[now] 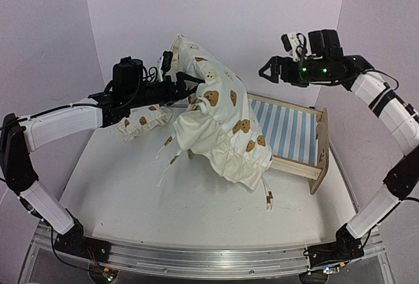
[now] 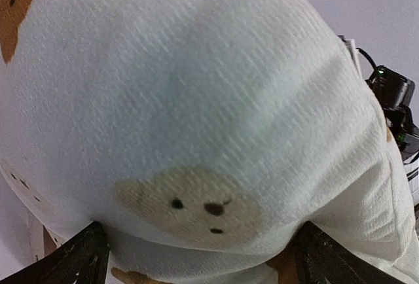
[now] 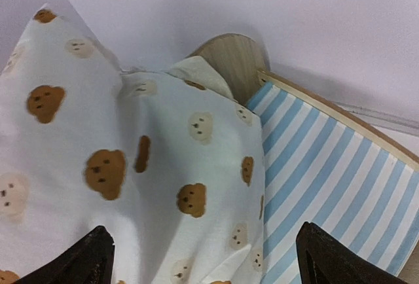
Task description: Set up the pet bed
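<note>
The pet bed (image 1: pixel 292 131) stands at the right of the table, its blue-and-white striped base (image 3: pixel 327 166) bare on the right and its rounded headboard (image 3: pixel 232 61) poking out behind the fabric. A large cream bear-print cushion (image 1: pixel 222 124) rears up over the bed's left part and spills onto the table. My left gripper (image 1: pixel 190 86) is open and pushed into the cushion (image 2: pixel 196 101), which bulges between its spread fingers (image 2: pixel 78 258). My right gripper (image 1: pixel 267 71) hangs open high above the bed, nothing between its fingers, cushion (image 3: pixel 131 166) and stripes below it.
A small matching bear-print pillow (image 1: pixel 144 124) lies on the table under my left arm. The cushion's ties (image 1: pixel 167 159) trail over the white tabletop toward the front. Purple walls close in the back and sides.
</note>
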{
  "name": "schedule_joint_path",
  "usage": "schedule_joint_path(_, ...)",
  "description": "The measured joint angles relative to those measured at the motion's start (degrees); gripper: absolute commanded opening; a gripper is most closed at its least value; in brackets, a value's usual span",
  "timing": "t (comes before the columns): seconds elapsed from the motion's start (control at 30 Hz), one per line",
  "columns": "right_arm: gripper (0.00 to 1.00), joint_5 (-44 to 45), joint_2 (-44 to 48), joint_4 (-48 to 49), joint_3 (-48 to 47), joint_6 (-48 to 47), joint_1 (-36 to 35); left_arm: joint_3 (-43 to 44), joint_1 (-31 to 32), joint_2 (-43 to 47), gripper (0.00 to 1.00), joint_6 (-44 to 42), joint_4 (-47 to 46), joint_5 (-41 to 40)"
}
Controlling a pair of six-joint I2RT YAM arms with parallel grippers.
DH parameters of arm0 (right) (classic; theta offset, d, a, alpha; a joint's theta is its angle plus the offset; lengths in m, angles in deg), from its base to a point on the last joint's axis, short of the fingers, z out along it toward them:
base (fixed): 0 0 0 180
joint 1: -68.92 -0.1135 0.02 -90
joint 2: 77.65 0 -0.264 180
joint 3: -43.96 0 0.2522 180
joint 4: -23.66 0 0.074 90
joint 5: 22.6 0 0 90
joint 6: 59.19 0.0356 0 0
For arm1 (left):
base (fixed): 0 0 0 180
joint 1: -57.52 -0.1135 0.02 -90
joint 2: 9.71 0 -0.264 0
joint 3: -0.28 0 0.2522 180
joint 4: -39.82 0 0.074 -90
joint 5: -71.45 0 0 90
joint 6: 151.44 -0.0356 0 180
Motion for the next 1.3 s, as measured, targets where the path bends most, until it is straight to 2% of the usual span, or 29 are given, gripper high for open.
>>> schedule_joint_path(0.23,0.98,5.6,-6.1,-5.6,-18.2,-2.4,-16.2,1.9,0.0,-0.9,0.99,0.8,-0.1,1.8)
schedule_joint_path(0.33,0.98,11.0,-9.5,-7.0,-24.5,-3.0,-21.5,2.0,0.0,-1.1,0.99,0.8,-0.1,2.3)
schedule_joint_path(0.53,0.98,22.6,-19.6,-9.8,-37.8,-4.8,-28.2,2.8,0.0,-2.1,0.99,0.9,-0.1,3.0)
schedule_joint_path(0.67,0.98,30.4,-25.5,-10.4,-42.8,-6.5,-31.0,3.0,0.0,-2.5,0.99,0.9,-0.1,3.8)
schedule_joint_path(0.7,0.95,32.7,-26.6,-10.6,-43.4,-6.9,-31.5,3.0,0.0,-2.5,0.99,0.9,-0.1,3.9)
schedule_joint_path(0.73,0.88,34.8,-27.5,-10.6,-43.6,-7.2,-31.9,3.0,0.0,-2.6,0.99,0.9,-0.1,3.9)
schedule_joint_path(0.8,0.58,38.9,-28.9,-10.6,-43.7,-8.0,-32.2,3.0,0.0,-2.6,0.99,0.9,0.2,4.0)
schedule_joint_path(0.83,0.46,40.4,-29.2,-10.8,-43.8,-8.3,-32.2,3.0,0.0,-2.6,0.99,0.8,0.2,3.9)
schedule_joint_path(1.03,0.0,45.4,-29.7,-11.5,-43.6,-9.0,-32.1,0.6,0.0,-1.3,0.99,0.7,-0.4,3.6)
schedule_joint_path(1.2,0.0,47.4,-26.2,-10.4,-36.0,-10.7,-31.5,-7.2,-0.2,4.4,0.99,-0.9,0.1,0.9)
schedule_joint_path(1.3,0.0,43.3,-21.0,-8.1,-27.7,-10.9,-28.4,-11.5,-0.9,10.0,0.99,-2.3,2.3,-2.6)
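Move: The quilt stands bunched up between my hands. The fold I want is about 17 cm left of my right hand, 2 cm back and 4 cm higher, and 6 cm right of my left hand, 3 cm ahead and 4 cm higher. From my right hand, the headboard is about 14 cm ahead, 19 cm left and 22 cm lower, and the striped mattress 14 cm ahead, 6 cm right and 28 cm down. My open right hand swings left to the quilt, nearly 20 cm, arcing back and up before coming forward and down, its wrist turning some 30 degrees. There it shuts on the upper fold and draws it about 5 cm back to the right, sinking slightly. My left hand, fingers wide open in the cloth, holds nearly still, then comes free, going left, down and back. ##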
